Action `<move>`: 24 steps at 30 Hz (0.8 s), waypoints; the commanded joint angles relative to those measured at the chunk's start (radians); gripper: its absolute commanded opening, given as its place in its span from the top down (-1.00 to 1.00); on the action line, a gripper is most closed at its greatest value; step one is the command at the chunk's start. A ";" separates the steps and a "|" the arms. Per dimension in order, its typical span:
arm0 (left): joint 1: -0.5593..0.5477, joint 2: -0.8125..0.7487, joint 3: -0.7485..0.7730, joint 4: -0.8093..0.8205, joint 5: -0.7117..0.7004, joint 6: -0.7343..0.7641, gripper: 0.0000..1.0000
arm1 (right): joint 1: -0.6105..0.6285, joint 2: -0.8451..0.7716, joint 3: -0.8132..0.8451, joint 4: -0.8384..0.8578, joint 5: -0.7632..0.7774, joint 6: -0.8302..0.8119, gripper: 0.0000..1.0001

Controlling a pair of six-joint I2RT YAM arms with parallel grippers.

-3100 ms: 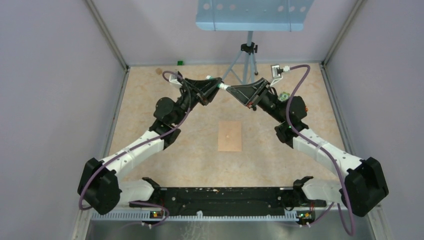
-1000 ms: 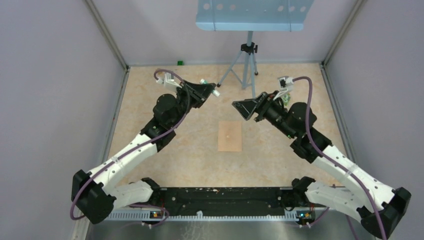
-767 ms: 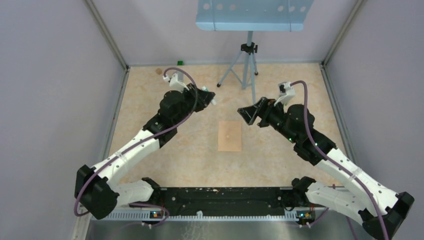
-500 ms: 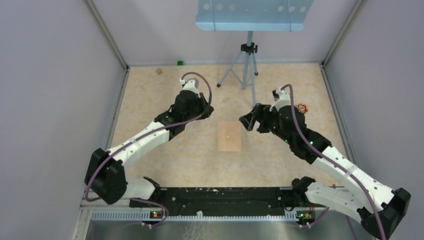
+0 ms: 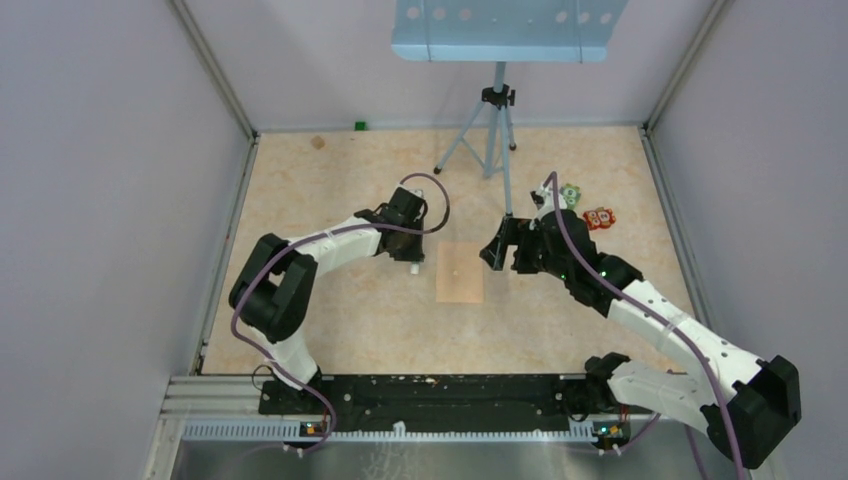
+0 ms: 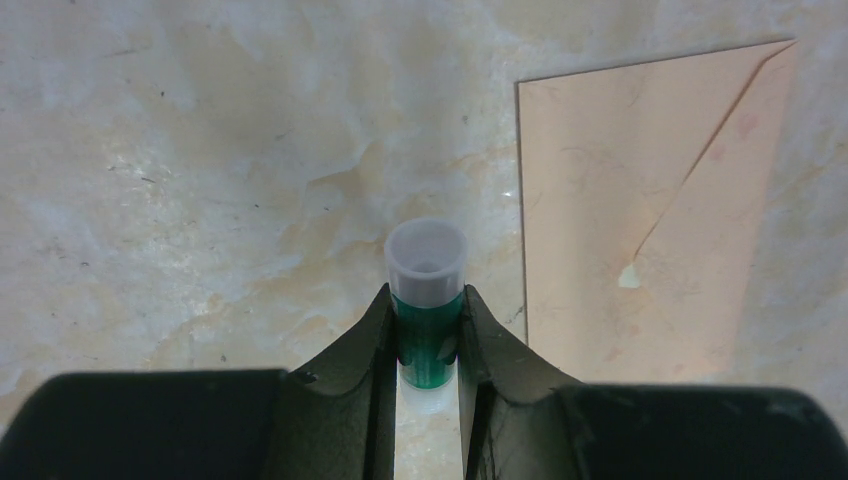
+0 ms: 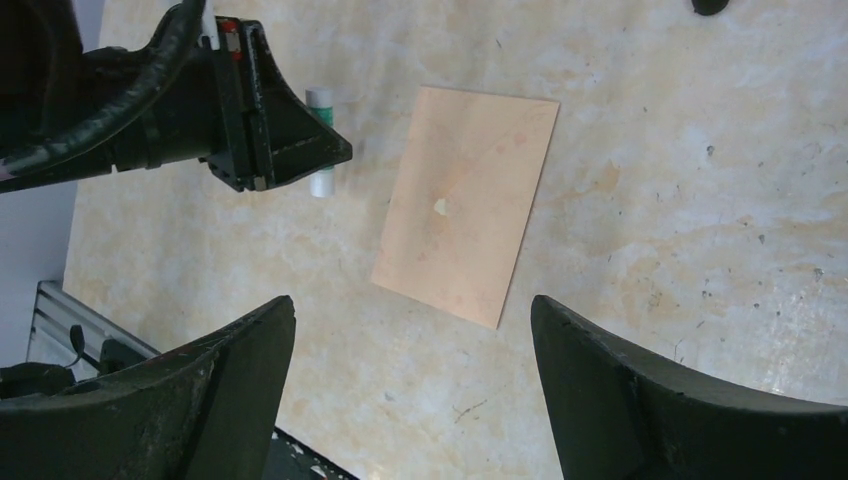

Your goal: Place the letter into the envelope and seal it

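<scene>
The pinkish-tan envelope (image 5: pixel 460 272) lies flat at the table's middle, its flap down, with a small pale spot at the flap's tip (image 6: pixel 629 277). The letter is out of view. My left gripper (image 5: pixel 411 254) is low, just left of the envelope's left edge, shut on a green glue stick (image 6: pixel 427 330) with a translucent white end (image 6: pixel 426 262). The right wrist view shows that stick (image 7: pixel 321 183) poking out beside the envelope (image 7: pixel 465 215). My right gripper (image 5: pixel 497 243) hovers at the envelope's upper right, open wide, with nothing between its fingers (image 7: pixel 240 380).
A tripod (image 5: pixel 490 130) stands at the back centre under a blue-grey panel (image 5: pixel 500 30). Two small toy figures (image 5: pixel 570 192) (image 5: pixel 600 217) lie right of the right arm. A tiny green item (image 5: pixel 359 125) sits at the back wall. Grey walls close in both sides.
Both arms have swung from the back of the table down toward the envelope. The left gripper kept its hold on the glue stick; the right gripper's jaws spread much wider.
</scene>
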 commanded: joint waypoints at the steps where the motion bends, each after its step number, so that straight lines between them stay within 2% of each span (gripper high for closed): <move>1: 0.004 0.039 0.049 -0.029 0.003 0.022 0.93 | -0.012 0.000 -0.012 0.029 -0.022 -0.009 -0.72; 5: 0.003 0.062 0.046 -0.027 -0.021 0.022 0.75 | -0.013 0.004 -0.017 0.038 -0.056 -0.006 -0.72; 12: 0.001 0.085 0.036 -0.014 -0.043 0.008 0.24 | -0.015 0.012 -0.021 0.048 -0.070 0.000 -0.73; 15: 0.000 0.086 0.031 -0.008 -0.051 0.008 0.08 | -0.015 0.014 -0.022 0.050 -0.072 0.002 -0.73; 24: 0.000 0.087 0.029 0.004 -0.044 0.008 0.03 | -0.015 0.015 -0.022 0.056 -0.078 0.006 -0.74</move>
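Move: The left hand holds the glue stick just over its resting spot, bare table almost straight below, about 3 cm down and 1 cm to the left. The envelope's middle lies some 11 cm to this hand's right, 2 cm back and 4 cm below. The tripod's near foot stands about 21 cm right and 9 cm ahead. From the right hand, the glue stick is roughly 17 cm to the left, 7 cm ahead and 14 cm lower. The left hand sinks about 2.5 cm with the glue stick still pinched, slowing as it nears the table beside the envelope's left edge, and tips only some 5 degrees. Once down it stays there and opens its fingers part way, from a quarter to about half of their range, letting go of the stick, the left finger staying close alongside it and the right one standing clear. ##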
